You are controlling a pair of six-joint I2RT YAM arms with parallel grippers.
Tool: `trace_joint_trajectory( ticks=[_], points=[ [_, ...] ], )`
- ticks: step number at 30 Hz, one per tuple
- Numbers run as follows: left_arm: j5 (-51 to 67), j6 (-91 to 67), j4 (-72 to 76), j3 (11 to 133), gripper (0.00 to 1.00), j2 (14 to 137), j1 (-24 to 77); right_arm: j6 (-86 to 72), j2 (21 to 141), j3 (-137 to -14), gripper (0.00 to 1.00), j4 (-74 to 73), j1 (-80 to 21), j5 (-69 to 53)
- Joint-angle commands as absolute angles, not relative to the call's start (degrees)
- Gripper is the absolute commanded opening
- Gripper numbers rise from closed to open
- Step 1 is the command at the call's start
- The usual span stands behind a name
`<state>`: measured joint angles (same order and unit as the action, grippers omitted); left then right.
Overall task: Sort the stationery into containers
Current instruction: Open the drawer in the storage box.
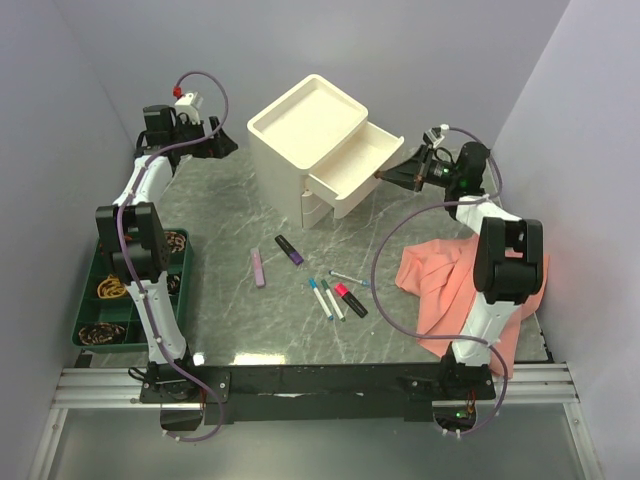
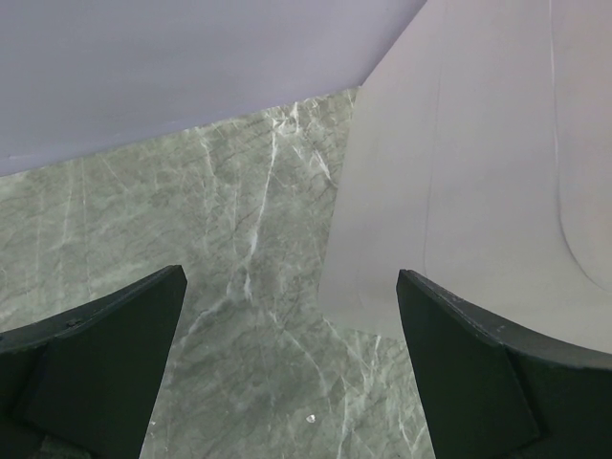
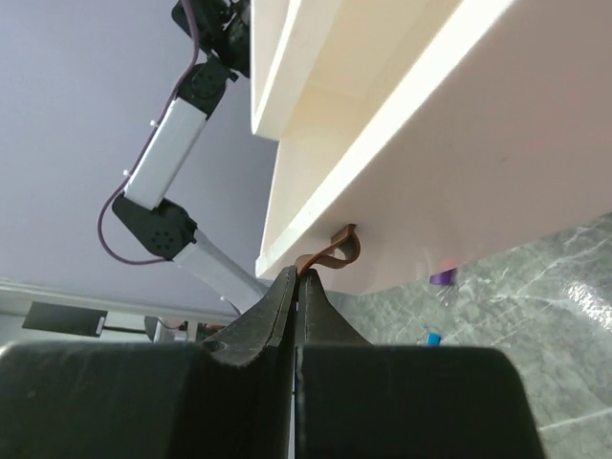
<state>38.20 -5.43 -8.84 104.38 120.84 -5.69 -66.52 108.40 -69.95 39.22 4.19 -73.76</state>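
Observation:
The cream-white drawer box [image 1: 300, 128] stands at the back of the table, its top drawer [image 1: 357, 160] pulled out to the right. My right gripper [image 1: 386, 173] is shut on that drawer's brown pull tab [image 3: 336, 252], pinched between the fingertips [image 3: 296, 282]. My left gripper [image 1: 228, 146] is open just left of the box, whose side wall [image 2: 459, 191] fills the right of the left wrist view, and nothing is between its fingers [image 2: 292, 363]. On the table lie a dark purple highlighter [image 1: 290, 250], a lilac highlighter [image 1: 259, 267], blue-capped pens [image 1: 321, 297] and a red-and-black marker [image 1: 350, 299].
A green compartment tray [image 1: 84, 300] holding brown loops sits at the left edge behind the left arm. A salmon-pink cloth [image 1: 450, 280] lies crumpled at the right by the right arm's base. Purple walls close in the back and sides.

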Motion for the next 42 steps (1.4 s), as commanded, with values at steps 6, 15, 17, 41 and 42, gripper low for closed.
trace_joint_trajectory(
  ticks=[6,15,17,41,42],
  points=[
    [39.7,-6.6,-5.7,106.3,1.00,117.5,-6.0,-60.9,101.7,-68.9,0.15,34.6,5.8,-74.5],
    [36.0,-6.0,-6.9,106.3,0.99,115.2,-6.4,-17.9,96.5,-78.5,0.54,-15.5,6.4,-71.1],
    [34.5,-6.5,-7.1,106.4,0.99,114.5,-6.5,-5.3,93.8,-78.6,0.57,-23.2,6.4,-67.3],
    [12.8,-4.6,-14.8,91.3,1.00,95.7,-2.7,16.3,80.2,-52.4,0.65,-26.2,-36.3,-12.4],
    [12.6,-4.5,-15.2,91.1,0.99,95.4,-2.7,15.7,80.4,-52.3,0.67,-26.0,-37.1,-12.1]
  ],
)
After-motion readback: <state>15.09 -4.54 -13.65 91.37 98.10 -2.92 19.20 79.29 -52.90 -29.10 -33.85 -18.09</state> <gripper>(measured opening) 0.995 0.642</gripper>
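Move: The right hand is at the open drawer's brown handle, which is still between its shut fingertips; the drawer tray spreads about 4 cm ahead and 5 to the left. The slim pen lies some 15 cm back, 8 left and 23 below this hand. At that same depth are the pink highlighter, 20 back and 8 left, and the green marker, 20 back and 12 left. From the left hand, the slim pen is roughly 30 cm back, 32 right and 19 below. The right fingers let go of the drawer handle, opening to over half, and the hand swings about 18 cm back, some 15 down and a little left towards the slim pen and highlighter, the wrist turning from level to point steeply down. The left hand, fingers wide open, rises and draws back left from the storage box, then sinks a little. ##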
